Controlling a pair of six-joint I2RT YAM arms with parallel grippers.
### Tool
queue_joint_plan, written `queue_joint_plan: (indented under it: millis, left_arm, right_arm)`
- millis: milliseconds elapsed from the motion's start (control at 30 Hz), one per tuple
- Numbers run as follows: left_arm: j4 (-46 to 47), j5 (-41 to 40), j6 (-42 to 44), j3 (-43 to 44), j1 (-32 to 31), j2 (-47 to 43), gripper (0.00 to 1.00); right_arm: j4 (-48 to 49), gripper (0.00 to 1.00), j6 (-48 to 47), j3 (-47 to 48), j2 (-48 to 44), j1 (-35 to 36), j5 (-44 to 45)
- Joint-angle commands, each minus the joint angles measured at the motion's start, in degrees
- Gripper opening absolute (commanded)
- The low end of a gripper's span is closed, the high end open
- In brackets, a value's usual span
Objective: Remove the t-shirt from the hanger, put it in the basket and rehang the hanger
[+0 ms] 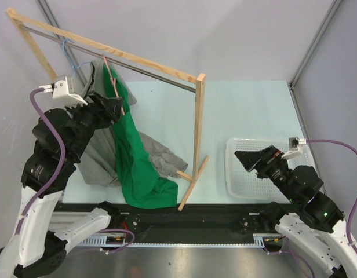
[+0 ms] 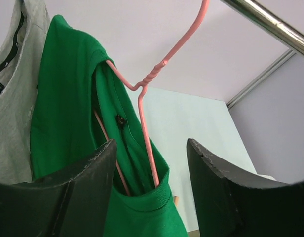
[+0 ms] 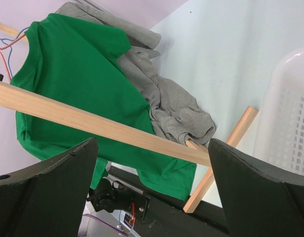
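Observation:
A green t-shirt (image 1: 138, 165) hangs on a pink wire hanger (image 1: 113, 81) from the metal rail of a wooden rack. In the left wrist view the pink hanger (image 2: 147, 123) runs down into the green collar (image 2: 142, 197). My left gripper (image 1: 117, 106) is open, its jaws on either side of the collar and the hanger wire (image 2: 152, 185), not touching them. My right gripper (image 1: 243, 157) is open and empty over the white basket, far from the shirt. The green shirt also shows in the right wrist view (image 3: 78, 84).
A grey t-shirt (image 1: 100, 156) hangs behind the green one, its hem lying on the table (image 3: 176, 111). A blue hanger (image 1: 67, 52) hangs further left on the rail. The wooden rack post (image 1: 197, 124) stands mid-table. A white basket (image 1: 239, 185) sits at the right.

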Motion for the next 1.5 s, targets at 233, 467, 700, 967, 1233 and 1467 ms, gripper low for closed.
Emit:
queue_joint_plan:
  millis: [233,467,700,967,1233,1467]
  left_arm:
    - [4.25,1.51,-3.68,-3.36,0.98,1.29,0.52]
    - [9.70,5.63,-4.21,-6.88,3.61,1.12,0.39]
    - [19.89,10.37,-2.98,-15.21,6.43,-3.88,0.24]
    - [38.25,11.35,0.96,-26.47,7.05,-11.53,0.00]
    - [58.82,12.93,5.02,-34.83,7.05,-13.56,0.00]
    - [66.66,17.05,4.85,-37.29,7.05,-13.82,0.00]
  right_arm:
    - [-0.27,0.99,-0.49,2.90,-0.60,-0.15,-0.64]
    - [-1.50,1.00,-0.32,3.33,-1.74,-0.06,-0.29]
    - [-3.17,1.00,-0.49,4.30,-1.75,-0.06,0.41]
    - [-3.35,1.00,0.04,3.78,-1.75,-0.15,0.68]
    - [-1.94,1.00,0.39,2.81,-0.87,-0.15,-0.02]
    - [-1.50,1.00,0.04,2.81,0.45,-0.06,-0.46]
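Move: From the left hand, the near arm of the pink hanger, where it runs into the green t-shirt's collar, is about 3 cm ahead, 1 cm to the right and 3 cm lower. The t-shirt's middle hangs some 5 cm ahead, neither left nor right, roughly 22 cm down. The metal rail crosses about 8 cm ahead, straight in front and 12 cm up; the grey shirt hangs 9 cm left, 5 cm ahead, 15 cm down. From the right hand, that hanger arm lies some 10 cm ahead, 35 cm left and 14 cm higher. Easing the half-open left gripper forward and down, about 3 cm each way, over the hanger's near arm by the collar, then shutting the fingers to pinch the pink wire while drawing back about a centimetre. Keeping that pinch, the wrist tips the fingers up some 25 to 30 degrees and lifts about 3 cm, levering the hanger arm upward. ##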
